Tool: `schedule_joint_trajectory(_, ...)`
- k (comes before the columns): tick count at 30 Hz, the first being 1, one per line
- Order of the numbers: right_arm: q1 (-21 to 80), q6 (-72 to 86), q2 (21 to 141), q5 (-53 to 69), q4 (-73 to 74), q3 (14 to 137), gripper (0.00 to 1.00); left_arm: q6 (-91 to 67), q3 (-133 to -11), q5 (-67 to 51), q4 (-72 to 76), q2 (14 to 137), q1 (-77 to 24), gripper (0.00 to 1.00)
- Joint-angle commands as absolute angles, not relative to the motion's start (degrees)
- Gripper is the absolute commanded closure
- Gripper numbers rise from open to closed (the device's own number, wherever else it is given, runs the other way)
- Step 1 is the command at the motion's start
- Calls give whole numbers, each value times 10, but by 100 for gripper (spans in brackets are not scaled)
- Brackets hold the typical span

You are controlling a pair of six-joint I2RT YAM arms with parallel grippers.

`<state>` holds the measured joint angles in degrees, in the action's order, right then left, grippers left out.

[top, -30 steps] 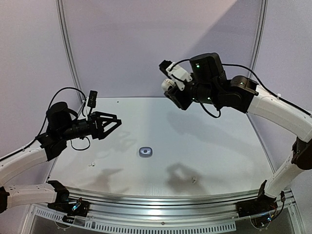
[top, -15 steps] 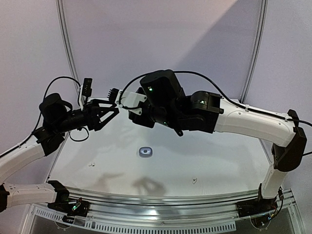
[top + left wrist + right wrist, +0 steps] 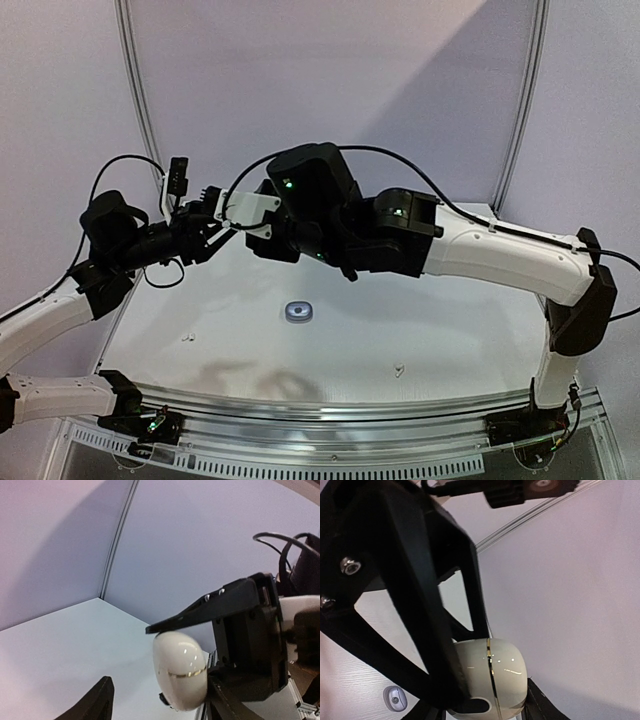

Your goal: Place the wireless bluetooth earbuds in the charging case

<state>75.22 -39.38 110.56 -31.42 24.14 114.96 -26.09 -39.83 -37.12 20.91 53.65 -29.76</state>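
A white egg-shaped charging case [image 3: 180, 672] with a gold seam hangs in the air above the table's back left. My right gripper [image 3: 487, 705] is shut on the case [image 3: 495, 677], its seam still together. My left gripper [image 3: 160, 705] stands open around the same case: one of its fingers [image 3: 101, 700] is well clear of the shell. In the top view the two grippers meet, left [image 3: 203, 230] and right [image 3: 215, 208], and the case is hidden between them. Two tiny pale earbuds lie on the table, one at the front left [image 3: 186, 338] and one at the front right [image 3: 398, 370].
A small grey oval case [image 3: 298, 312] lies closed near the middle of the white table [image 3: 450, 320]; the right wrist view shows it [image 3: 395, 698] far below. The right arm [image 3: 480, 250] stretches across the back of the table. A metal rail [image 3: 330, 410] runs along the near edge.
The right arm has swung from the back right to the left with the white case. The left gripper has risen to meet it and its jaws have narrowed around the case.
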Motion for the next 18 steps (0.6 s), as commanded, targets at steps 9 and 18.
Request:
schedule_joint_trajectory(9,764,-416,1129,-319,233,1169,92,-266,-392,-379,222,540,-307,87)
schedule_joint_trajectory(18,760,-386,1121,-344,205,1156,30,-255,-381,-384,241,529,-306,100)
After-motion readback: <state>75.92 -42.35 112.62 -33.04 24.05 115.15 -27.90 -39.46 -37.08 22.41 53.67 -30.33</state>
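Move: The white charging case, held in the right fingers, sits right at the left gripper's open mouth: its middle is about 2 cm above the left hand point, 1 cm back and 1 cm to the right. From the right hand, that mouth is some 2 cm down, 1 cm forward and 1 cm left. The blue case lies on the table roughly 34 cm below the left hand, 5 cm ahead and 7 cm right. Lower the white case about 2 cm with the right hand, easing it some 1 cm left into the left gripper's mouth, then hold there. Keep the left hand nearly in place and close its fingers from well open to about a quarter, pinching the case from both sides. Keep the right grip on it until the left has settled, and only then start to ease the right fingers open. ##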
